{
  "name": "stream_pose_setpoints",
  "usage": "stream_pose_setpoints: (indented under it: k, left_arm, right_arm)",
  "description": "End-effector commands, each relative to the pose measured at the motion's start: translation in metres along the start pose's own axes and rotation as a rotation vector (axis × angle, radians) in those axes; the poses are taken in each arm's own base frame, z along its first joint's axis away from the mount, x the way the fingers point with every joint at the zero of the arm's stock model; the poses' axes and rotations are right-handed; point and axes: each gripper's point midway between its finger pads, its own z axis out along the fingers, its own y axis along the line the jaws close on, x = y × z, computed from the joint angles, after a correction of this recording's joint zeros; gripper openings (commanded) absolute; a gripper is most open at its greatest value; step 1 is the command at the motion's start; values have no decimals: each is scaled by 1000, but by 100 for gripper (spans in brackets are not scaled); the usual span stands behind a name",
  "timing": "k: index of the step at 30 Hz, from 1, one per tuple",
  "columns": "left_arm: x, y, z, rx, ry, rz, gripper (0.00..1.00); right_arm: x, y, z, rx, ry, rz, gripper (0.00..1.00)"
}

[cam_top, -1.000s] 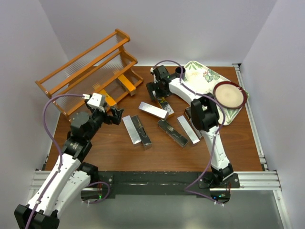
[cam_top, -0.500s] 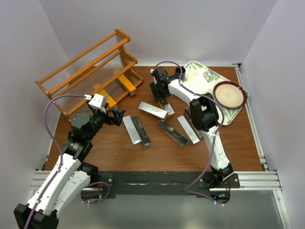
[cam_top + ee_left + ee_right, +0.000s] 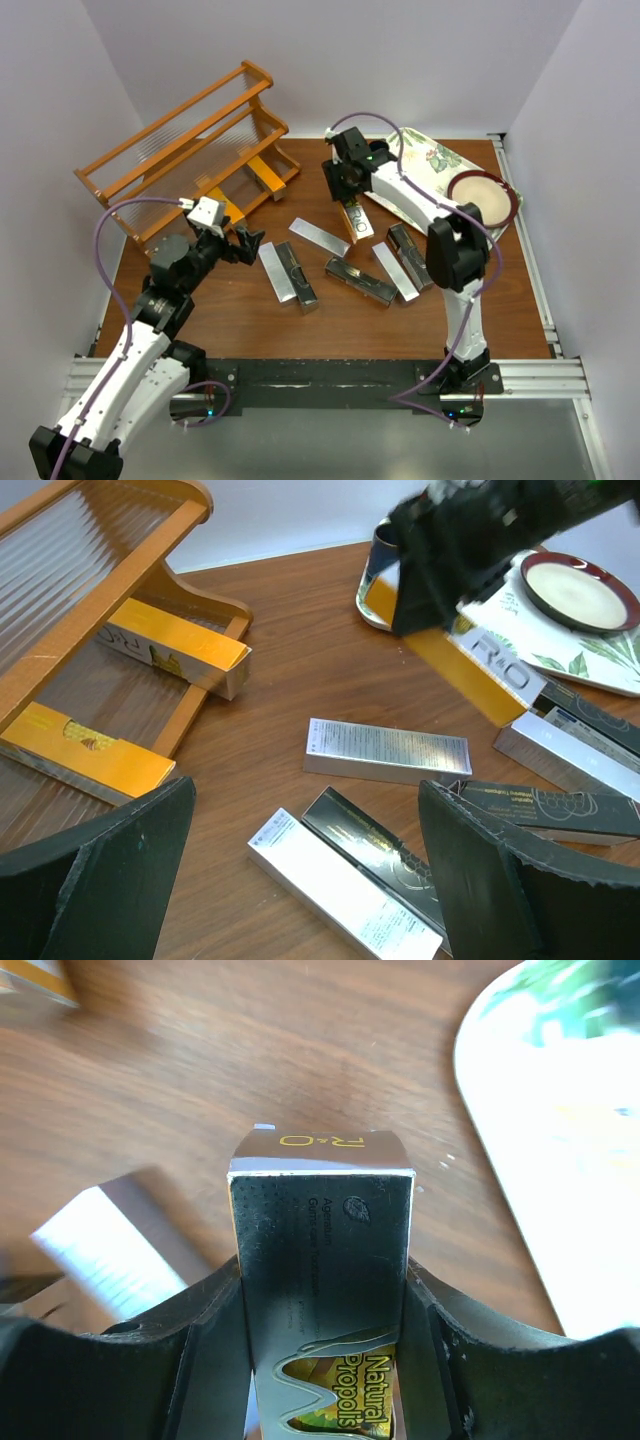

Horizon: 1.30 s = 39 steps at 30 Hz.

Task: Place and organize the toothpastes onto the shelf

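Observation:
The orange wooden shelf (image 3: 185, 135) stands at the back left, with two orange toothpaste cartons (image 3: 226, 210) (image 3: 268, 172) on its lowest tier; it also shows in the left wrist view (image 3: 90, 590). My right gripper (image 3: 345, 182) is shut on an orange-gold carton (image 3: 320, 1260) and holds it tilted above the table (image 3: 470, 670). Several silver and black cartons lie loose mid-table: silver (image 3: 272, 270), black (image 3: 296, 273), silver (image 3: 320, 237), black (image 3: 358, 281). My left gripper (image 3: 241, 245) is open and empty, just left of the silver and black pair (image 3: 340, 895).
A floral white tray (image 3: 425, 160) with a dark-rimmed plate (image 3: 483, 198) lies at the back right. A small dark cup (image 3: 385, 560) stands by the tray behind the right gripper. A silver carton (image 3: 395, 272) and a black one (image 3: 410, 250) lie under the right arm.
My right gripper has lifted the orange-gold carton off the table and moved it slightly back and right, its elbow swinging right. The left arm has barely moved.

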Motion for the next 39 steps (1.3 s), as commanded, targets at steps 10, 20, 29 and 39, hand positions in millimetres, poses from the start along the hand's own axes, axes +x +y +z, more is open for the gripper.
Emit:
stream_pose_setpoints:
  k: [10,20,29,39]
  left_arm:
    - [-4,-23,10,120,-11,-57,100]
    - [-15,-82,20,199,-42,-239,99]
    - [-11,-152,37,254,-74,-285,98]
    - [2,-197,56,224,-31,-288,98]
  right_arm:
    - [-40,2,-144,-152,-417,404,38]
    - [-10,5,-189,-324,-572,727,40]
    - [10,13,-196,-446,-577,921,40]
    - [21,19,-189,-495,-540,994,40]
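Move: My right hand already holds a toothpaste box. From my open left hand, that box's middle lies about 17 cm ahead, 21 cm right and 14 cm lower; a flat silver box is 14 cm ahead and 16 cm right, a black box 3 cm ahead and 27 cm right, both roughly 22 cm down. My right hand takes its box to my left gripper, some 19 cm back, 21 cm left and 13 cm higher; the silver box lies 5 cm back, 5 cm left and 9 cm below. I keep the toothpaste box pinched in my right hand, raise it about 11 cm, then carry it some 14 cm back and slightly right, rolling the hand so its left side comes up and turning it clockwise, to present the box's free end. My left hand creeps, then sweeps about 19 cm right and a little back towards that end, fingers wide open, turning a bit clockwise and tipping down. ##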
